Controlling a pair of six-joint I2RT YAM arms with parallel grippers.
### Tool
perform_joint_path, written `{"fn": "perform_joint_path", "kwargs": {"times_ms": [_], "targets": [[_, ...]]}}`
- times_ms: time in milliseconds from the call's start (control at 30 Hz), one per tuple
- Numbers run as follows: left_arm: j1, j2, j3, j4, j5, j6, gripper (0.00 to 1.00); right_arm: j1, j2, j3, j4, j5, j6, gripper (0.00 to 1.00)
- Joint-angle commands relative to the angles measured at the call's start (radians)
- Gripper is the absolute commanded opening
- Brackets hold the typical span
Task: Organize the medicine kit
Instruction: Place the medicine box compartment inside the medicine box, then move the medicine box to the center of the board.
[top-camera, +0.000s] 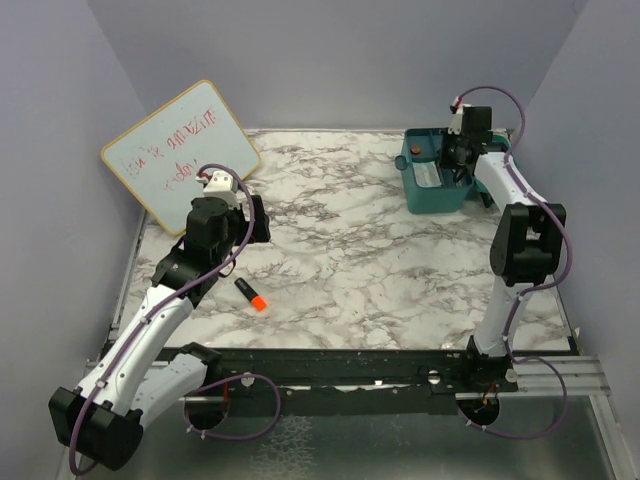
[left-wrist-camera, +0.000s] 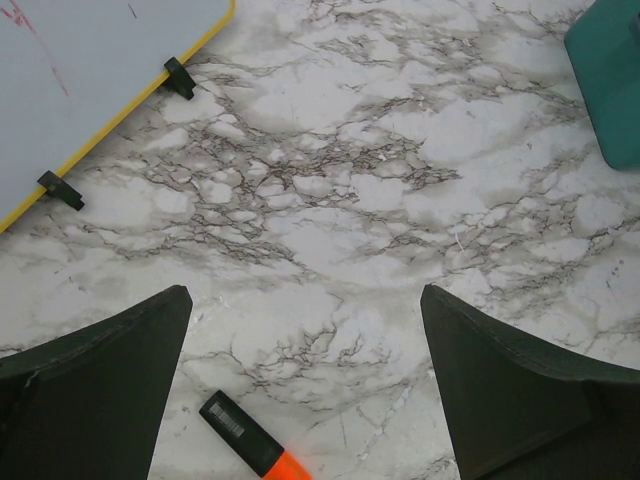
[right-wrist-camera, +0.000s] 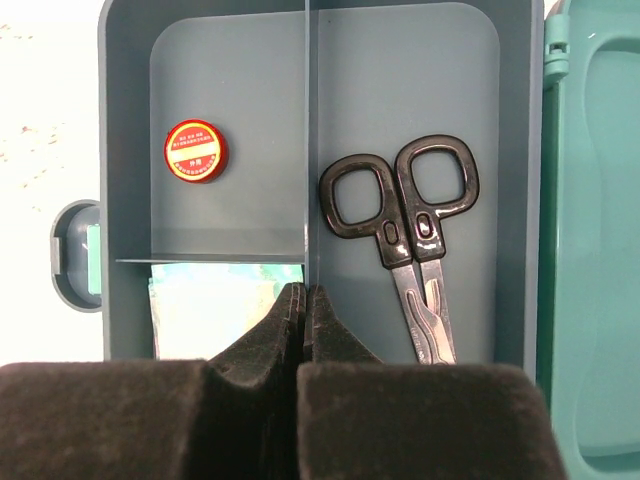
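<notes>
The teal medicine kit (top-camera: 437, 192) lies open at the back right of the marble table; its corner also shows in the left wrist view (left-wrist-camera: 612, 75). Its lid (right-wrist-camera: 592, 250) is folded out to one side. Inside, a divided tray (right-wrist-camera: 400, 90) holds black-handled scissors (right-wrist-camera: 405, 215), a round red tin (right-wrist-camera: 196, 151) and a pale green-white packet (right-wrist-camera: 205, 300). My right gripper (right-wrist-camera: 303, 292) hangs shut and empty just above the tray's centre divider (top-camera: 458, 160). My left gripper (left-wrist-camera: 305, 295) stands wide open over bare table (top-camera: 258, 220), holding nothing. A black and orange marker (left-wrist-camera: 255, 442) lies just near of it (top-camera: 251, 294).
A wood-framed whiteboard (top-camera: 180, 150) with red writing leans at the back left, its edge and black clips visible from the left wrist (left-wrist-camera: 90, 70). Lilac walls close in the table on three sides. A black rail (top-camera: 330, 365) runs along the near edge.
</notes>
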Motion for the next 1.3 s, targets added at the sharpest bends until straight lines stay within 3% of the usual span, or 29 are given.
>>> {"fn": "perform_joint_path", "kwargs": {"times_ms": [0,633,833,1033,1167,1267], "targets": [[-0.006,0.001,-0.006,0.013,0.016,-0.001,0.99,0.052,-0.004,-0.106,-0.121,-0.160,0.039,0.01],[-0.006,0.006,-0.011,0.015,0.014,0.006,0.99,0.237,-0.158,-0.280,-0.110,-0.187,0.184,0.03],[-0.006,0.022,-0.019,0.016,-0.002,-0.005,0.99,0.239,-0.233,-0.274,-0.136,-0.147,0.192,0.23],[-0.006,0.102,0.017,-0.014,0.118,-0.012,0.99,0.239,-0.316,-0.239,-0.162,-0.150,0.204,0.45],[-0.006,0.128,0.036,-0.015,0.159,-0.029,0.99,0.238,-0.369,-0.243,-0.168,-0.108,0.231,0.69],[-0.006,0.136,0.065,-0.014,0.165,-0.029,0.99,0.224,-0.413,-0.266,-0.146,-0.068,0.259,0.79]]}}
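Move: My closed right fingertips are at the long divider of the medicine box compartment, whose middle lies about 1 cm ahead of them and 1 cm below. Inside it, the scissors sit some 4 cm right and 2 cm ahead, the red tin 4 cm left and 5 cm ahead, the white packet 3 cm left and 4 cm back. The green lid is roughly 15 cm right and 1 cm ahead. From my left hand the compartment is some 46 cm right, 22 cm ahead and 10 cm lower. Keeping my right fingers shut against the compartment's long divider, I push it and the medicine box about 13 cm left and 8 cm back, level, turning slightly counter-clockwise. Then I open wide while drawing farther back, and rise about 4 cm clear of the compartment. Late on, my open left hand sinks some 4 cm, drifts right and tips down a little. ##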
